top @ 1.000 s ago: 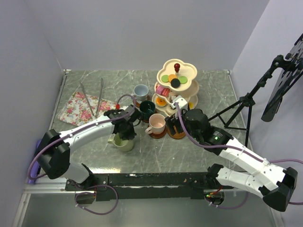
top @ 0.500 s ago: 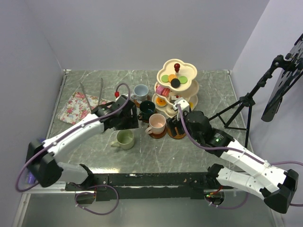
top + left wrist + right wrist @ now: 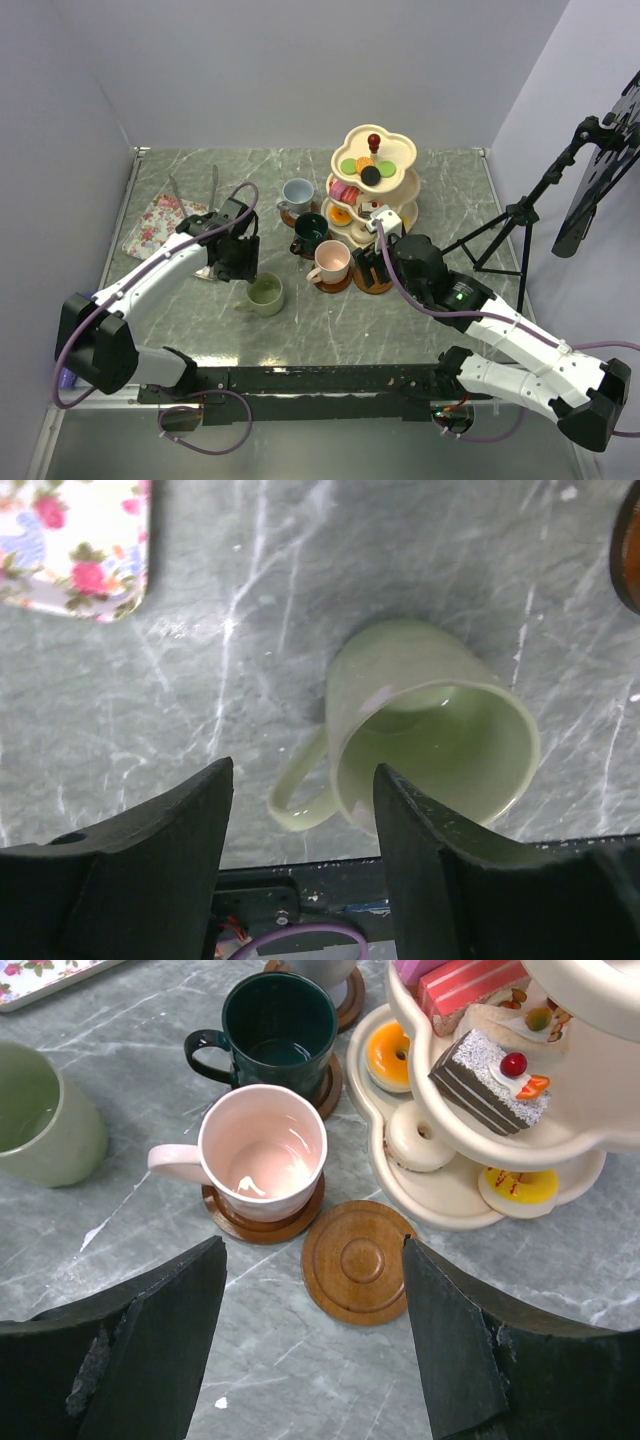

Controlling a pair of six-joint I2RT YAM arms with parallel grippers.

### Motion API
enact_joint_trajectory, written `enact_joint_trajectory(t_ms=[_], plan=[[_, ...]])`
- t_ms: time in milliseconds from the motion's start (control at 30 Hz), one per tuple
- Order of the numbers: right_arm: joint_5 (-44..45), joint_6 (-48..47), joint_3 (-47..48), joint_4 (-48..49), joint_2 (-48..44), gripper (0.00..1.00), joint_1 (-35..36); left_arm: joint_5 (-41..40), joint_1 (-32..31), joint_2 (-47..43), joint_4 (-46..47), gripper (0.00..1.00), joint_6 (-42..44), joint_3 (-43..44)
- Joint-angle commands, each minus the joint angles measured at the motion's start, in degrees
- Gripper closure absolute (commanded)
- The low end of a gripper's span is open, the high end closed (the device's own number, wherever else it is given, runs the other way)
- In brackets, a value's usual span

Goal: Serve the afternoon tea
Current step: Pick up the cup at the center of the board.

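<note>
The light green mug (image 3: 265,293) stands upright on the bare marble, off any saucer. My left gripper (image 3: 236,260) hangs open just up and left of it; in the left wrist view the mug (image 3: 430,740) lies below the spread fingers (image 3: 200,810), which touch nothing. My right gripper (image 3: 312,1260) is open above an empty brown saucer (image 3: 358,1260). The pink mug (image 3: 262,1155) and dark green mug (image 3: 275,1020) sit on saucers. The grey-blue mug (image 3: 297,192) sits behind them. The cream three-tier stand (image 3: 372,180) holds small cakes (image 3: 490,1065).
A floral tray (image 3: 158,228) lies at the left with thin metal tongs (image 3: 213,182) across its far side, partly hidden by my left arm. A black tripod (image 3: 520,215) stands off the table's right edge. Walls close in the back and left.
My left gripper has opened, let go of the light green mug and pulled up and to the left. The mug stays on the table. The right arm has barely moved.
</note>
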Motion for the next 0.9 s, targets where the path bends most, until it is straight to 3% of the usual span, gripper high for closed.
enact_joint_trajectory(t_ms=[0,133,233,300,367,400,633,733,867], plan=[[0.94,-0.86,2.18,2.24,-0.21,0.23,-0.68,5.85,0.47,1.16,3.98,0.36,5.22,0.64],[1.11,-1.74,2.71,2.24,0.31,0.23,-0.95,7.97,0.65,5.02,7.32,0.38,7.77,-0.67],[1.29,-1.91,2.89,2.15,0.31,0.23,-1.12,9.46,0.56,7.84,8.64,0.48,9.44,-1.46],[1.29,-1.91,2.80,2.24,0.31,0.23,-1.47,11.48,0.56,8.63,9.87,0.61,9.97,-1.73],[1.29,-1.91,2.80,2.33,0.23,0.23,-1.65,13.50,0.56,8.29,10.40,0.90,10.15,-1.47],[1.37,-1.83,2.71,2.24,0.23,0.23,-1.65,13.86,0.65,7.67,10.40,0.99,9.80,-1.38],[3.66,-1.12,3.59,1.89,0.14,0.23,-2.18,16.06,-0.57,-3.74,5.85,0.99,0.59,3.09],[5.50,-1.04,4.64,1.54,0.40,0.22,-2.44,13.96,-4.61,-7.18,0.93,0.99,-3.99,7.39],[9.10,0.72,6.84,0.31,0.84,0.22,-2.97,10.00,-11.90,-4.39,-7.42,0.99,-11.97,16.79]])
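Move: The green cup stands about 6 cm to the right of the left hand and 2 cm nearer the base, its middle some 7 cm below, with its handle out to the back left. From this hand the pink cup is about 22 cm right and 3 cm ahead, the dark green cup 16 cm right and 11 cm ahead, and the flowered tray 12 cm left and 13 cm ahead. From the right hand the green cup lies about 24 cm left, 2 cm back and 18 cm below. The left hand sinks about 5 cm down and to the right onto the near rim of the green cup, turning some 10 degrees clockwise, and shuts its fingers on the left side of the cup, pinching the wall with one finger inside. Then it rises steeply by about 10 cm, drawing a little right towards the pink cup and a little back while the fingertips swing to the right; the open right hand eases some 3 cm forward, right and up. ##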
